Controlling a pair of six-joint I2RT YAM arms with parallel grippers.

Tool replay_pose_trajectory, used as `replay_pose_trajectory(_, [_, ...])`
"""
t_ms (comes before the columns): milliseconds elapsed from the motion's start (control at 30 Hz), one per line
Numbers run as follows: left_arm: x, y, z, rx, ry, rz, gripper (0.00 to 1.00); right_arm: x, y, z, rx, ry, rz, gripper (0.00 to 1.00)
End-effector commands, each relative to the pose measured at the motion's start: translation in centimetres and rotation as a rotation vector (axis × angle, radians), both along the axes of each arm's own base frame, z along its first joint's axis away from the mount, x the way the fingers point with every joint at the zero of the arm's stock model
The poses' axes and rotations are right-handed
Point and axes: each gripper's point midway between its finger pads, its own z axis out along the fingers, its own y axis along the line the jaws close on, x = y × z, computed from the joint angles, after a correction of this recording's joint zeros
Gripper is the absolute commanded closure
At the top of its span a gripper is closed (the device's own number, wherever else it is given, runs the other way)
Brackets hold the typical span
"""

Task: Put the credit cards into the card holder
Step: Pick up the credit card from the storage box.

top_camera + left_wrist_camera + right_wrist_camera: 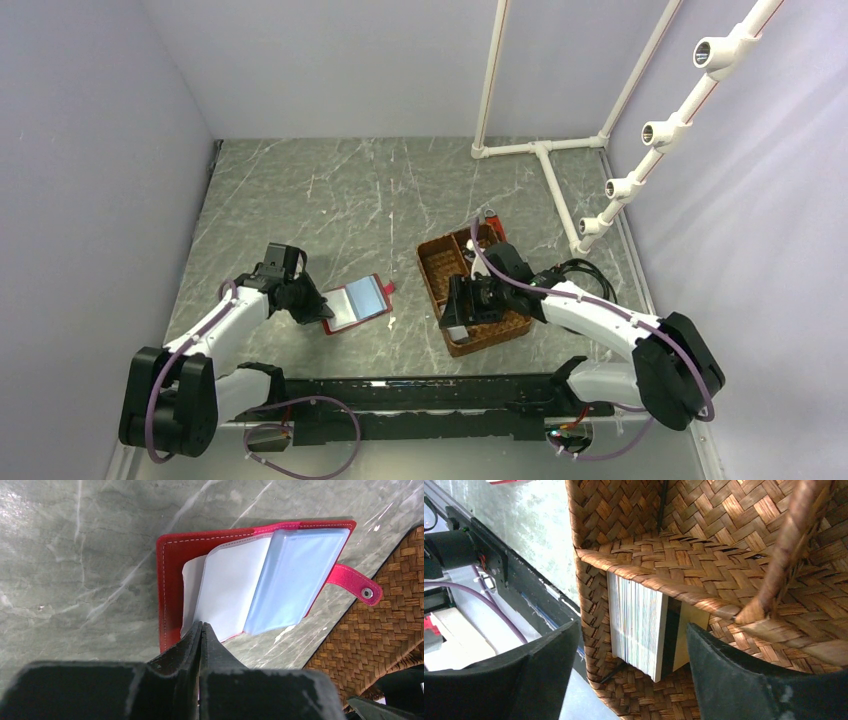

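The card holder (357,303) (170,570), a red wallet, lies open on the marble table with its clear inner sleeves and light blue ones (295,580) facing up. My left gripper (312,306) (201,625) is shut at its near edge, pinching a white sleeve. The credit cards (636,625) stand on edge as a stack in the near compartment of the woven basket (624,510), with a tan card (691,625) behind them. My right gripper (462,310) (631,626) hangs open over that compartment, one finger outside the basket wall and the other inside, touching nothing.
The brown basket (440,262) (385,625) sits just right of the wallet, with a woven divider's rim crossing near my right finger. A white pipe frame (545,165) stands at the back right. A black rail (420,395) runs along the near edge. Walls close both sides.
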Motion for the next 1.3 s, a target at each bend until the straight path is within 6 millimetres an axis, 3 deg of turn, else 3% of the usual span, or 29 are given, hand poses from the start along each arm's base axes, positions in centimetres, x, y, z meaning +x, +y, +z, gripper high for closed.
replay_pose_trajectory(0, [1.2,-0.6,1.1,-0.029,-0.042,-0.017,0.93,0.4,0.7,1.4,0.083,-0.019,-0.002,0.27])
replay_pose_trajectory(367, [1.2,-0.5,0.9,-0.02,-0.04,-0.022,0.92,1.0,0.1,1.7,0.059,-0.038,-0.016,0.64])
replay_pose_trajectory(633, [1.1,-0.6,0.7,-0.025,-0.04,-0.024,0.92,1.0,-0.1,1.9,0.052,-0.041,-0.017,0.66])
replay_pose_trajectory(800, [1.1,-0.6,0.8,-0.027,-0.043,-0.025,0.92,1.0,-0.2,1.8,0.046,-0.044,-0.018,0.81])
replay_pose_trajectory(933, [1.0,-0.6,0.6,-0.027,-0.039,-0.026,0.92,1.0,-0.4,2.0,0.04,-0.049,-0.022,0.86])
replay_pose_trajectory(1100, [1.0,-0.6,0.6,-0.028,-0.041,-0.026,0.92,1.1,-0.6,2.4,0.03,-0.063,-0.025,0.99])
replay_pose_trajectory(1267, [1.0,-0.8,0.7,-0.036,-0.044,-0.03,0.91,1.6,-0.9,2.1,0.003,-0.078,-0.039,1.0])
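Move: The credit cards stand on edge between my right fingers, their middle about 1 cm ahead of my right hand, level with it sideways and 2 cm below. The storage box's middle is some 6 cm ahead and 4 cm to the right, about 3 cm down; the open card holder lies 19 cm to the left, 5 cm ahead and 5 cm lower. From my left hand the cards are about 26 cm to the right and 2 cm back, roughly 1 cm higher. I finish closing my right fingers across the row of cards, one finger bearing on the outside of the box's left wall, the other coming onto the outermost tan card. They stop about half open and keep squeezing while the hand rises roughly 1 cm, pauses, then draws slightly right. My left hand stays put, its shut fingertips still on the open holder's page. ##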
